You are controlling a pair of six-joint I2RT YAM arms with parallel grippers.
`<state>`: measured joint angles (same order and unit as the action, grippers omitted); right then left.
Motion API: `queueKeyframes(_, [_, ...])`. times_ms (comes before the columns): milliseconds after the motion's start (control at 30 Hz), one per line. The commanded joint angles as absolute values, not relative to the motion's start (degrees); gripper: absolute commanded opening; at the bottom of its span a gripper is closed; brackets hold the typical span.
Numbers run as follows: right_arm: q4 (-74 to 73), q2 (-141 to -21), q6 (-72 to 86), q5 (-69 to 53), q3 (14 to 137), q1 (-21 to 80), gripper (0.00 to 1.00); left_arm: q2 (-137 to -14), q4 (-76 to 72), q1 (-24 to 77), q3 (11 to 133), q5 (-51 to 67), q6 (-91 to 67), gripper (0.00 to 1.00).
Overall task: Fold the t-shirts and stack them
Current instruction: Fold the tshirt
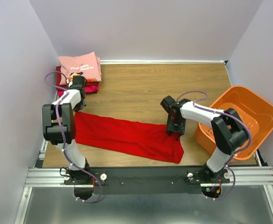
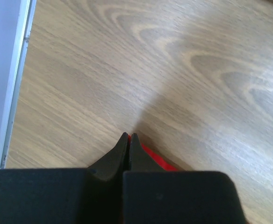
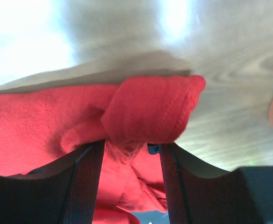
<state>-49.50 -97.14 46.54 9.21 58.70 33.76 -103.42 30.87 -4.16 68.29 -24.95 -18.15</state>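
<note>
A plain bright red t-shirt (image 1: 127,136) lies stretched in a long band across the table. My left gripper (image 1: 79,108) is at its left end. In the left wrist view this gripper (image 2: 129,135) is shut, with a sliver of red cloth (image 2: 157,158) pinched at its tips. My right gripper (image 1: 175,131) is at the shirt's right end. Its jaws (image 3: 132,143) stand apart, with a bunched, hemmed fold of the red shirt (image 3: 150,107) lying loosely between them. At the back left sits a stack: a light pink printed t-shirt (image 1: 80,66) on dark red and magenta ones (image 1: 92,87).
An orange plastic basket (image 1: 241,122) stands tilted at the table's right edge, close to my right arm. The left wall and a metal rail (image 2: 15,84) run just beside my left gripper. Bare wood (image 1: 141,88) lies between the stack and the red shirt.
</note>
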Motion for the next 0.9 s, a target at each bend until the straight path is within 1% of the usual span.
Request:
queueKeyframes(0, [-48.3,-101.5,44.7,14.2,64.3,32.8,0.58,-105.0,30.7,-5.4,69.9,-27.6,-17.6,0.00])
queueKeyframes(267, [-48.1,-109.2,38.5,15.2,75.8,28.0,0.58,-105.0,31.2,-7.0,70.7,-30.6,-18.0,0.00])
queueKeyframes(567, [-48.3,-108.2,32.4,11.5,85.4,23.8,0.59,-103.2,32.1,-7.4,71.2,-31.7,-18.1,0.01])
queueKeyframes(700, [-48.3,-110.4,31.8,8.3,88.6,20.8,0.59,-103.7,32.2,-7.4,71.7,-31.4,-18.0,0.01])
queueKeyframes(867, [-48.3,-112.8,31.8,4.6,88.9,18.9,0.57,-104.2,32.4,-7.5,72.6,-31.3,-17.7,0.01])
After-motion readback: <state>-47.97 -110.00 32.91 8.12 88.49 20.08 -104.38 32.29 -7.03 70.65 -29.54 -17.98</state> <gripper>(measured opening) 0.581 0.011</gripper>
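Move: The left fingers are already shut on the t-shirt's far-left corner, a few centimetres above the table. From this hand the shirt's middle lies about 25 cm right and 17 cm back, the folded stack some 19 cm straight ahead. The right hand is low with spread fingers in the shirt's right end: its far-right corner is roughly 3 cm ahead and 3 cm right, the shirt's middle 22 cm left and 3 cm back, the orange basket about 28 cm right and 3 cm ahead. The right hand sweeps forward about 17 cm with its fingers left open, dragging the shirt's right end along while low, then climbing some 6 cm in the second half as the fingertips tilt forward about 15 degrees and come free beyond the far edge. Meanwhile the left hand keeps its pinch on the far-left corner and draws it about 3 cm to the left, rising slightly towards the end. ##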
